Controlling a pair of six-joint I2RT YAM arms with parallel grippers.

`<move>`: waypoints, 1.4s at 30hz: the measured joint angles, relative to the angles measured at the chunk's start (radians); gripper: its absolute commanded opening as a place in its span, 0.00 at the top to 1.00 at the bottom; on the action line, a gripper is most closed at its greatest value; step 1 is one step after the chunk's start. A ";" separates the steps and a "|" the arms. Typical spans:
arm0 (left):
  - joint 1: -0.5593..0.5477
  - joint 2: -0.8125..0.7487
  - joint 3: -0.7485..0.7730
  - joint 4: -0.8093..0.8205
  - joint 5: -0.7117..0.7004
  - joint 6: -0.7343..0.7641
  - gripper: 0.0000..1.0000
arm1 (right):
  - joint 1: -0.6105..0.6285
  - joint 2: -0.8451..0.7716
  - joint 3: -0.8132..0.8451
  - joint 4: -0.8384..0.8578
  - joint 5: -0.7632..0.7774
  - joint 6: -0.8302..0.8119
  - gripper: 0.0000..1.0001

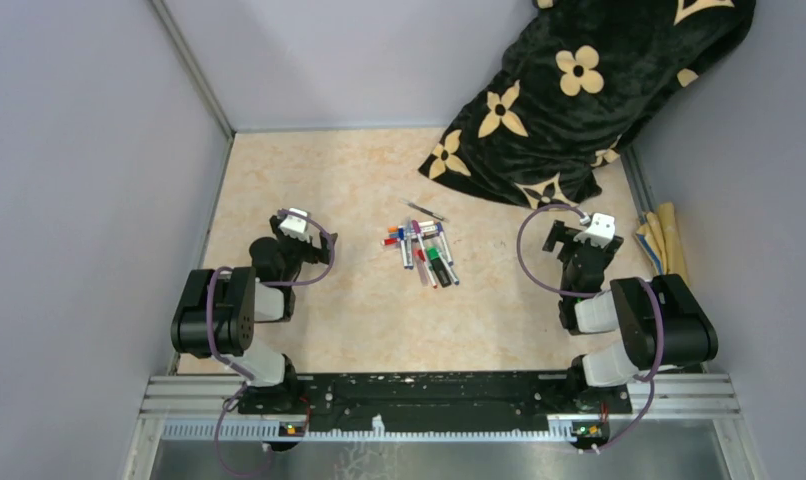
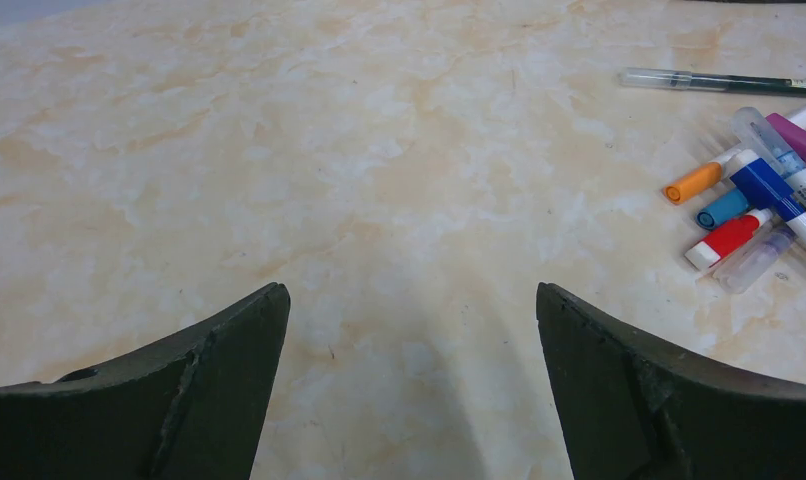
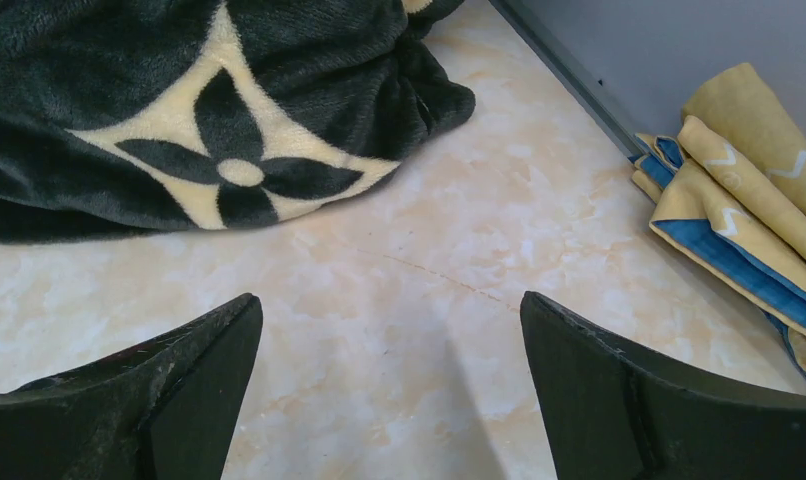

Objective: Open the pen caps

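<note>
Several pens (image 1: 424, 250) lie in a loose heap at the middle of the marble-patterned table, their coloured caps on. In the left wrist view the pens (image 2: 769, 195) show at the right edge, with an orange cap (image 2: 694, 183), a blue cap (image 2: 722, 209) and a red cap (image 2: 729, 236). My left gripper (image 1: 291, 222) (image 2: 411, 300) is open and holds nothing, left of the heap. On the right side my right gripper (image 1: 591, 230) (image 3: 391, 305) is open over bare table, away from the pens.
A black blanket with cream flowers (image 1: 579, 90) (image 3: 179, 110) is piled at the back right. Folded yellow and blue cloth (image 1: 659, 240) (image 3: 739, 190) lies by the right wall. A thin dark pen (image 1: 426, 209) (image 2: 719, 82) rests behind the other pens. Grey walls close three sides.
</note>
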 measured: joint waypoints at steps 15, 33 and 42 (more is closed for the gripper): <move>0.000 0.000 0.000 0.000 -0.006 -0.004 0.01 | 0.000 0.000 0.000 -0.001 0.000 0.000 0.01; 0.019 -0.073 0.895 -1.196 0.033 -0.018 0.01 | 0.142 -0.415 0.585 -1.019 0.057 0.338 0.01; 0.096 0.121 1.109 -1.599 0.214 -0.025 0.01 | 0.201 -0.185 0.721 -1.252 -0.078 0.380 0.02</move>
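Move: The pen pile is centred about 28 cm to the left hand's right, roughly level with it fore and aft and 8 cm lower; a red cap at its near edge is about 21 cm to the right and 1 cm ahead. The lone thin pen lies 11 cm ahead, 32 cm right. From the right hand the pile is some 42 cm left, 2 cm back and 9 cm below, its green-capped marker 38 cm left and 8 cm back, the blanket's near edge 14 cm ahead, 6 cm left. Both open hands lift off their low resting poses with nothing in them: the left swings up about 14 cm and forward along its own side of the table, then sinks again as its wrist tips down some 35 degrees. The right rises about 17 cm and leftward, eases back slightly, then comes down and forward while sweeping farther left towards the pens, its left side rolled up some 20 degrees and the fingers tipping down late. ##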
